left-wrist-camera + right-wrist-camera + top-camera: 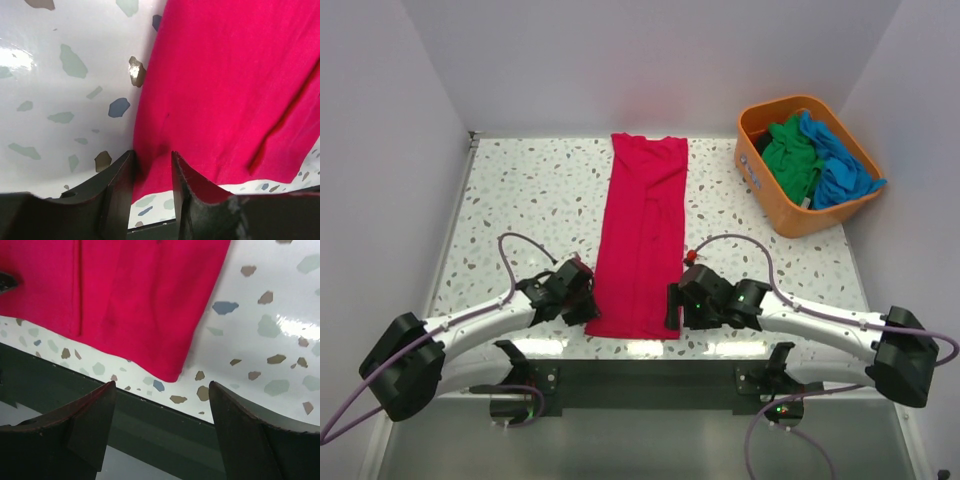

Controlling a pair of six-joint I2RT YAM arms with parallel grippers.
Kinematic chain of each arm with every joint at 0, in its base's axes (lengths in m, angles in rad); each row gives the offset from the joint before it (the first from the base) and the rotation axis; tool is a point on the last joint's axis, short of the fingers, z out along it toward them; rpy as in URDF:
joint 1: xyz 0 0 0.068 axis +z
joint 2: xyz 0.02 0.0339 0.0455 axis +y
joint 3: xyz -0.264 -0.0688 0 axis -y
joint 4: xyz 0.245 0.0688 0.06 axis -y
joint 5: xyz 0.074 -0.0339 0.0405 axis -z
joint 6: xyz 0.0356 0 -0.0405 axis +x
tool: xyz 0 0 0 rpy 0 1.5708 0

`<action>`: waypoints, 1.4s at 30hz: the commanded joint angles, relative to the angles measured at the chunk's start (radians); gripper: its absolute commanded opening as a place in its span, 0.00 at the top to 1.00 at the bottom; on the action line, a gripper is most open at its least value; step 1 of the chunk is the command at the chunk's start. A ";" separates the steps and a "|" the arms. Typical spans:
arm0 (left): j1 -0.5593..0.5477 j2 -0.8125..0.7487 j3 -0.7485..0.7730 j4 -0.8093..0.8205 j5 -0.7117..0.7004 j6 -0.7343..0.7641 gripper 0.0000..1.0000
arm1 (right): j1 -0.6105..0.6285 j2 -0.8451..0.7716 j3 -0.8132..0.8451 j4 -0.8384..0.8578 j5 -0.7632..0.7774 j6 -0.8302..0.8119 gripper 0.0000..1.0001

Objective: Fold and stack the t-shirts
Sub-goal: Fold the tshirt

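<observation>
The crimson t-shirt (645,235) lies flat as a long narrow strip down the middle of the table, its hem toward me. My left gripper (584,302) sits at the hem's left corner. In the left wrist view its jaws (152,155) stand narrowed but still apart, with a raised ridge of the red cloth (225,75) between them. My right gripper (673,303) is at the hem's right corner, wide open. In the right wrist view the red corner (125,295) lies just beyond its tips (161,384), untouched. The green t-shirt (790,155) and the blue t-shirt (840,165) lie crumpled in the basket.
The orange plastic basket (756,168) stands at the back right of the speckled table (530,200). The table's near edge with its dark rail (150,410) runs right under both grippers. White walls close in the left, back and right sides.
</observation>
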 commanded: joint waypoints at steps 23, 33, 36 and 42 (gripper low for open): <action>0.002 -0.047 -0.132 -0.101 0.067 -0.060 0.61 | 0.048 0.158 -0.114 0.158 0.028 0.129 0.70; 0.000 -0.067 -0.176 -0.083 0.132 -0.037 0.88 | 0.053 0.106 -0.147 0.155 0.008 0.158 0.84; -0.004 -0.080 -0.181 -0.074 0.152 -0.029 1.00 | 0.059 0.105 -0.154 0.161 -0.007 0.166 0.96; -0.014 -0.168 -0.106 -0.077 0.145 0.009 1.00 | 0.078 0.030 -0.121 0.116 0.000 0.154 1.00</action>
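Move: The t-shirt's near left corner lies about 3 cm back from the left hand, 1 cm below and level sideways; its near right corner is some 25 cm to that hand's right and 3 cm back. From the right hand, that near right corner lies about 2 cm back and 5 cm below, straight in line, with the shirt's far end roughly 50 cm ahead and 8 cm left. Right hand sinks some 5 cm, left slides back about 3; both close, pinching the t-shirt's near corners. ##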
